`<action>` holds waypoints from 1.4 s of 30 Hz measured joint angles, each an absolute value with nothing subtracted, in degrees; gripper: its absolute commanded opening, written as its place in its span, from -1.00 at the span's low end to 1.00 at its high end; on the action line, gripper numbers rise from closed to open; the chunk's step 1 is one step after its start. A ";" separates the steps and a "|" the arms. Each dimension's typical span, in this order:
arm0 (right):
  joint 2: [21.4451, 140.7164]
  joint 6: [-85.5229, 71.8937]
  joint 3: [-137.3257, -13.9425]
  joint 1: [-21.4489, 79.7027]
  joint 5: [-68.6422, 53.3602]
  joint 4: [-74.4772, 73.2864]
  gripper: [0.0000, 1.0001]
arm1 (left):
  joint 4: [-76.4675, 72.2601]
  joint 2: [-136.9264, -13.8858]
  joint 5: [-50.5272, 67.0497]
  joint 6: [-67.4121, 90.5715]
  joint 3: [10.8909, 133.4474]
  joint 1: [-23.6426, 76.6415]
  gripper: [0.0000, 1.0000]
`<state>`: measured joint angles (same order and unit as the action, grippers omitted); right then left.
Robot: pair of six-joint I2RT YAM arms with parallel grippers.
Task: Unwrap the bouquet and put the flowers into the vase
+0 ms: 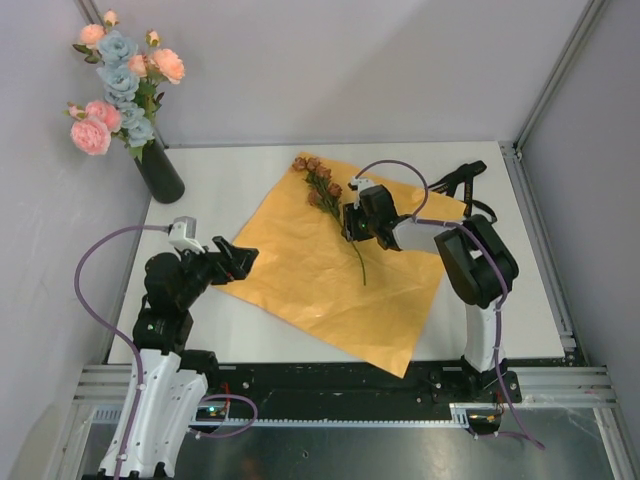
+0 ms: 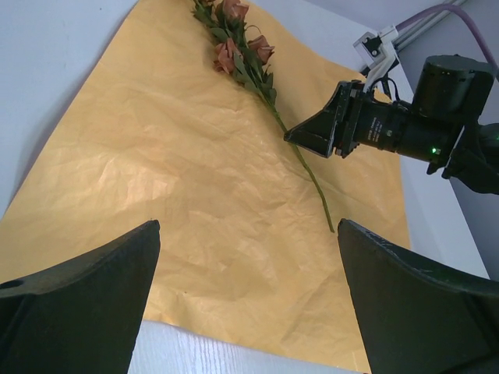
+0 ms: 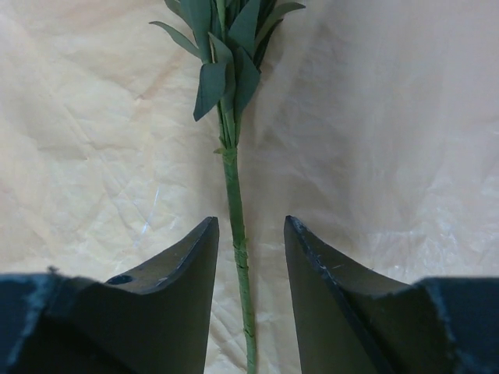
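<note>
The orange wrapping paper (image 1: 300, 270) lies flat and unwrapped on the table. One brown-bloomed flower (image 1: 322, 185) lies on it, its green stem (image 3: 234, 195) running between the fingers of my right gripper (image 3: 249, 222). Those jaws stand apart on either side of the stem and do not touch it. Seen from the left wrist view, the right gripper (image 2: 292, 136) sits low over the stem (image 2: 304, 164). Pink and pale blue flowers (image 1: 120, 90) stand in the dark vase (image 1: 160, 172) at the far left corner. My left gripper (image 1: 245, 262) hangs wide open over the paper's left edge.
A black ribbon strap (image 1: 465, 180) lies at the paper's far right corner, behind the right arm. White walls close in the table on the left and back. A metal rail runs along the right edge.
</note>
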<state>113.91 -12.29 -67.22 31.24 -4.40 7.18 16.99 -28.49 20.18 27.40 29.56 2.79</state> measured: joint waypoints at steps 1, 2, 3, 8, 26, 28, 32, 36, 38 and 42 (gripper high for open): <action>114.48 -12.16 -67.55 31.24 -4.47 7.53 -0.13 | 17.02 -28.49 20.18 27.38 29.56 2.79 0.99; 114.80 -12.14 -68.12 31.24 -4.47 7.51 -0.14 | 17.04 -28.49 20.18 27.40 29.56 2.79 0.99; 115.11 -12.12 -68.58 31.24 -4.45 7.53 -0.16 | 17.10 -28.49 20.18 27.38 29.56 2.79 0.99; 115.79 -11.99 -69.52 31.64 -3.25 7.03 -0.25 | 17.21 -28.73 20.18 27.38 29.56 2.79 0.99; 117.56 -8.69 -73.76 35.94 5.32 1.54 -0.97 | 17.89 -26.44 20.05 26.83 29.56 2.83 0.98; 117.47 -8.75 -73.76 35.90 4.97 1.50 -0.99 | 18.00 -26.46 19.90 26.74 29.56 2.83 0.98; 115.87 -9.30 -73.76 35.53 3.01 0.25 -1.00 | 18.15 -26.94 19.97 26.50 29.56 2.85 0.97; 111.00 -10.70 -73.73 35.05 0.78 -0.19 -1.00 | 18.20 -27.99 20.01 26.50 29.58 2.85 0.97; 107.63 -11.92 -73.58 34.96 -1.13 0.12 -1.00 | 18.22 -28.27 20.16 26.48 29.58 2.85 0.97; 99.63 -14.17 -69.04 35.07 -4.32 3.92 -1.00 | 18.22 -28.45 21.26 26.33 29.58 2.85 0.95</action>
<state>99.63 -14.17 -69.04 35.07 -4.32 3.92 18.22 -28.45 21.26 26.33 29.58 2.85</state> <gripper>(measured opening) 0.039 0.985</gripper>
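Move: The right hand hovers low with half-open fingers astride the flowers' stem, which lies some 1 cm below the pads, about 1 cm ahead and 1 cm left. The rose heads are about 14 cm ahead and 6 cm left; the wrapping paper's middle is roughly 6 cm back and level sideways, and the black strap some 11 cm ahead and 26 cm right. From the left hand the stem lies about 18 cm ahead, 17 cm right and 19 cm below. The right hand shuts its half-open fingers on the green stem below the leaves, easing about 1.5 cm to the left while it stays low, the wrist rolling some 10 degrees so that its left side dips. With the stem pinched between the fingertips, it then climbs quickly straight up from the wrapping paper by about 12 cm, rolling back the other way, tipping its fingers upward some 10 degrees and drifting slightly back towards the base at the end. ##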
